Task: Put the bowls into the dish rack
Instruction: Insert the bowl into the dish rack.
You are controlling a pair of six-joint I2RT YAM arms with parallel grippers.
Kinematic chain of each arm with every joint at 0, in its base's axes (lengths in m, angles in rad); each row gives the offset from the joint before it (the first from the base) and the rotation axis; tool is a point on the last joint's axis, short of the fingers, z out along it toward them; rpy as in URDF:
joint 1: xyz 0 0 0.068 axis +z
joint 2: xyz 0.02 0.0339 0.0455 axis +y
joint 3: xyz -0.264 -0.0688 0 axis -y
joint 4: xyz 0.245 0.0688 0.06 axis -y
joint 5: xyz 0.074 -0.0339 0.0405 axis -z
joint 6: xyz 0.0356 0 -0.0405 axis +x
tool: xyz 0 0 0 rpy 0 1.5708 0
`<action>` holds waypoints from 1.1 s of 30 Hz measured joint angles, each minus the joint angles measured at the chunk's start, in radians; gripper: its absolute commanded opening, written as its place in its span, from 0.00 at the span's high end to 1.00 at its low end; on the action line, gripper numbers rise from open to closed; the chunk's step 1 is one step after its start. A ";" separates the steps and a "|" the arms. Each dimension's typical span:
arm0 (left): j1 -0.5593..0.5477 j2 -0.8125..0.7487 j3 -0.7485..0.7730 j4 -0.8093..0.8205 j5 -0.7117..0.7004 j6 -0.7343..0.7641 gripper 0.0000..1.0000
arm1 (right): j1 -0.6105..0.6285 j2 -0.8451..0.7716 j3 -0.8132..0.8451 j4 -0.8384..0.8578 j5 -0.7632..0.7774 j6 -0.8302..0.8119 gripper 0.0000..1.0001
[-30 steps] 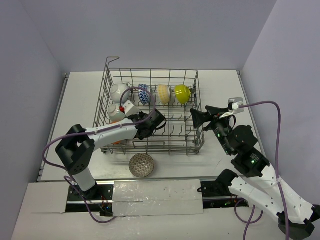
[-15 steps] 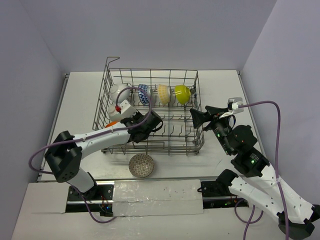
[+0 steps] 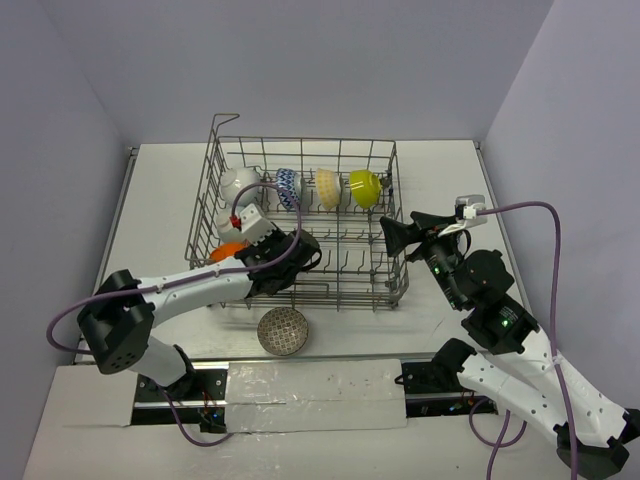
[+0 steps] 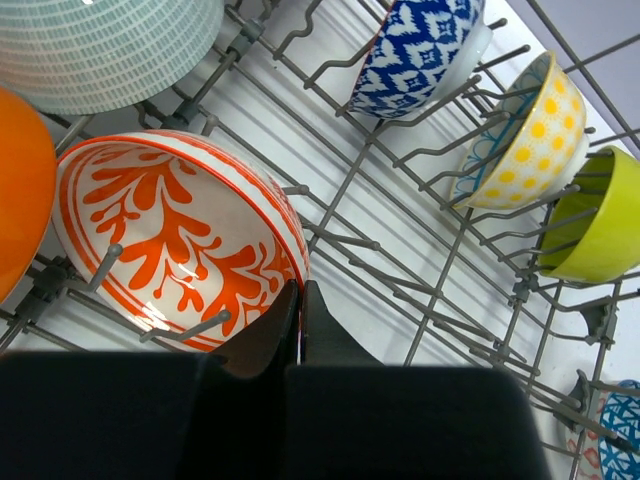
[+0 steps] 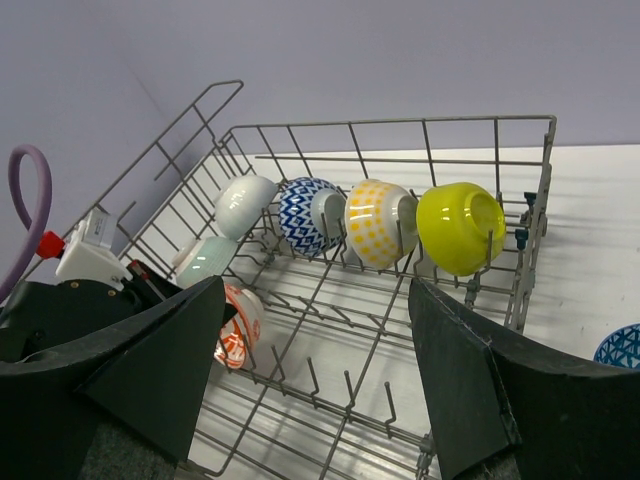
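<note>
The grey wire dish rack point(image 3: 310, 139) holds a white bowl point(image 3: 238, 183), a blue-white bowl point(image 3: 288, 187), a pale yellow bowl point(image 3: 328, 187) and a lime bowl point(image 3: 364, 187) in its far row, and an orange bowl point(image 3: 228, 250) at its near left. My left gripper point(image 4: 297, 290) is inside the rack, shut on the rim of the red-white bowl point(image 4: 170, 240), which rests tilted among the tines. My right gripper point(image 5: 315, 380) is open and empty, just above the rack's right side. A grey patterned bowl point(image 3: 283, 330) sits on the table in front of the rack.
A pale striped bowl point(image 4: 100, 40) stands in the rack beyond the red-white one. A dark-blue patterned bowl point(image 5: 620, 348) lies on the table to the right of the rack. Grey walls close in on three sides.
My left arm has swung to the left, and its gripper has risen a little and shifted slightly toward the rack's near left, uncovering the orange bowl. The right arm has not moved.
</note>
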 measured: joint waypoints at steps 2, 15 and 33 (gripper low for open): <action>-0.001 -0.014 -0.027 0.042 0.003 0.024 1.00 | 0.000 0.002 0.000 0.000 0.000 0.000 0.19; -0.020 -0.157 -0.183 0.255 0.056 0.117 1.00 | 0.000 0.010 0.000 0.001 0.001 0.000 0.19; -0.026 -0.355 -0.389 0.586 0.149 0.312 1.00 | -0.002 0.010 0.000 0.004 0.007 0.000 0.19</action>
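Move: The left hand still grips the orange-patterned bowl by its right rim. The rack slot for it lies about 5 cm left, 2 cm back and 5 cm below. At about the same depth are the pale green bowl, some 11 cm left and 2 cm ahead; the orange bowl, 11 cm left and 4 cm back; and the blue bowl, 10 cm ahead and 1 cm left. From the right hand the slot lies roughly 28 cm left, 7 cm ahead and 24 cm below. Left hand lifts about 4.5 cm and eases back 3, keeping its rim pinch while tipping up and turning clockwise. ##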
